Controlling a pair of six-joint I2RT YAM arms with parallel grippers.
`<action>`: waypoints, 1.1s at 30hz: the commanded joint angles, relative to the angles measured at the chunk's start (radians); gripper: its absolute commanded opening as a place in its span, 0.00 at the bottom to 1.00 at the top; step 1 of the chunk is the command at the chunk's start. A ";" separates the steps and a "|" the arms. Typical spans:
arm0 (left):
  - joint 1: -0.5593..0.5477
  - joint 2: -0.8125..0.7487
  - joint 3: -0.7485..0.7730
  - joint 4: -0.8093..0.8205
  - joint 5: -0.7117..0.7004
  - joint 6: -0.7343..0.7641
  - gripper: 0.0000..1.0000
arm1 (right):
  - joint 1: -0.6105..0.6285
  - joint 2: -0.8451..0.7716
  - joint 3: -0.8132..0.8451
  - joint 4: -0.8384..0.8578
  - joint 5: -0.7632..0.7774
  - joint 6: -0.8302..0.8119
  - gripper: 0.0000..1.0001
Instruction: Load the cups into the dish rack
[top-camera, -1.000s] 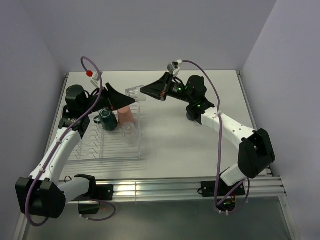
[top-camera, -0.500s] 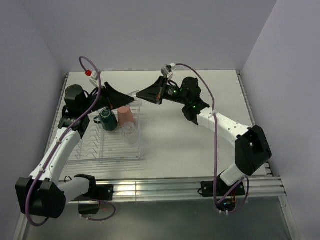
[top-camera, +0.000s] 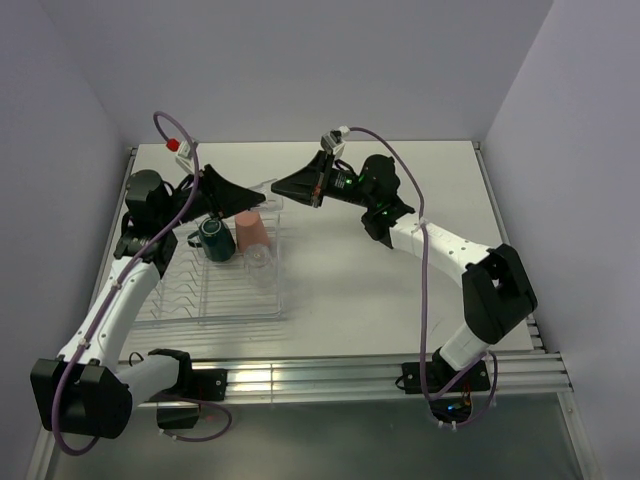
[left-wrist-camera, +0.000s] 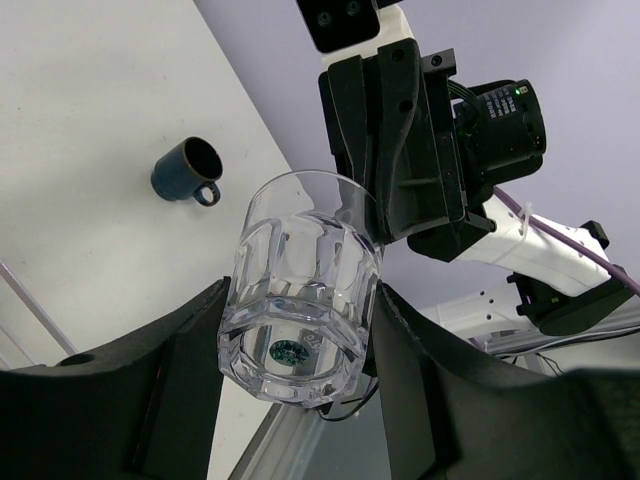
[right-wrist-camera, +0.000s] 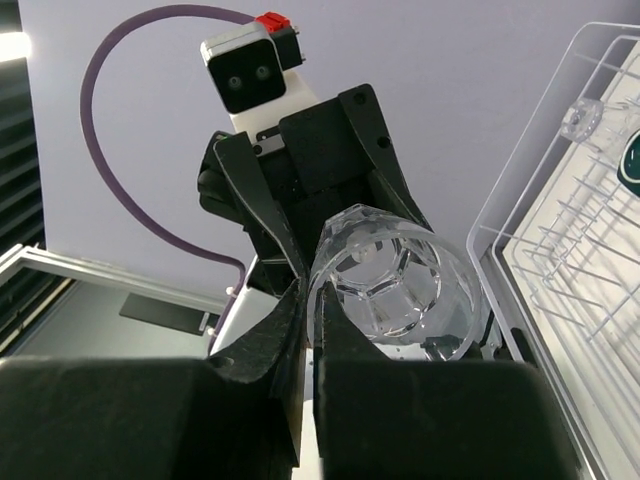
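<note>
A small clear glass (top-camera: 268, 188) hangs in the air over the far end of the dish rack (top-camera: 215, 295), held from both sides. My left gripper (left-wrist-camera: 300, 335) is shut on the glass (left-wrist-camera: 300, 290) near its base, one finger on each side. My right gripper (right-wrist-camera: 312, 300) is shut on the rim of the glass (right-wrist-camera: 400, 285), one finger inside and one outside. In the rack stand the dark teal mug (top-camera: 215, 238), the salmon-pink tumbler (top-camera: 250, 231) and another clear glass (top-camera: 259, 258). The navy mug (left-wrist-camera: 186, 170) sits upright on the table.
The rack's thin ribs and raised rim (right-wrist-camera: 520, 190) lie just below and to the left of the held glass. The two grippers (top-camera: 262, 197) (top-camera: 283, 186) meet tip to tip above the rack's far right corner. White table (top-camera: 380, 290) stretches right of the rack.
My left gripper has shut on the glass that my right gripper holds. The right arm has shifted a little to the left and closer to the left gripper.
</note>
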 joint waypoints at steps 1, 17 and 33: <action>-0.007 -0.043 0.012 0.034 0.029 -0.010 0.00 | 0.018 -0.011 0.023 -0.019 0.017 -0.068 0.06; -0.004 -0.185 0.242 -0.563 -0.291 0.227 0.00 | 0.010 -0.214 0.089 -0.685 0.437 -0.466 0.51; 0.074 -0.227 0.290 -1.137 -1.252 0.306 0.00 | -0.125 -0.306 -0.100 -0.816 0.678 -0.810 0.52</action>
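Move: Between my hands is a clear glass, its base in my left fingers and its wall still pinched by my right. From my left hand, the middle of the dish rack lies about 18 cm left, 1 cm ahead and 28 cm below; in the rack, the green mug is 15 cm left and 6 ahead, the pink cup 6 left and 8 ahead, the standing glass 5 left and level. My emptying right hand's blue mug is 22 cm right, 10 ahead, 33 below. I spread my right fingers to about half open, letting go of the glass wall, then draw that hand right, down and forward towards the blue mug, tipping its fingers down. My left hand keeps its hold, eases slightly back and up, then sweeps the glass some 18 cm left over the rack and sinks to about 5 cm below where it began, fingers swinging forward and tipping down. ##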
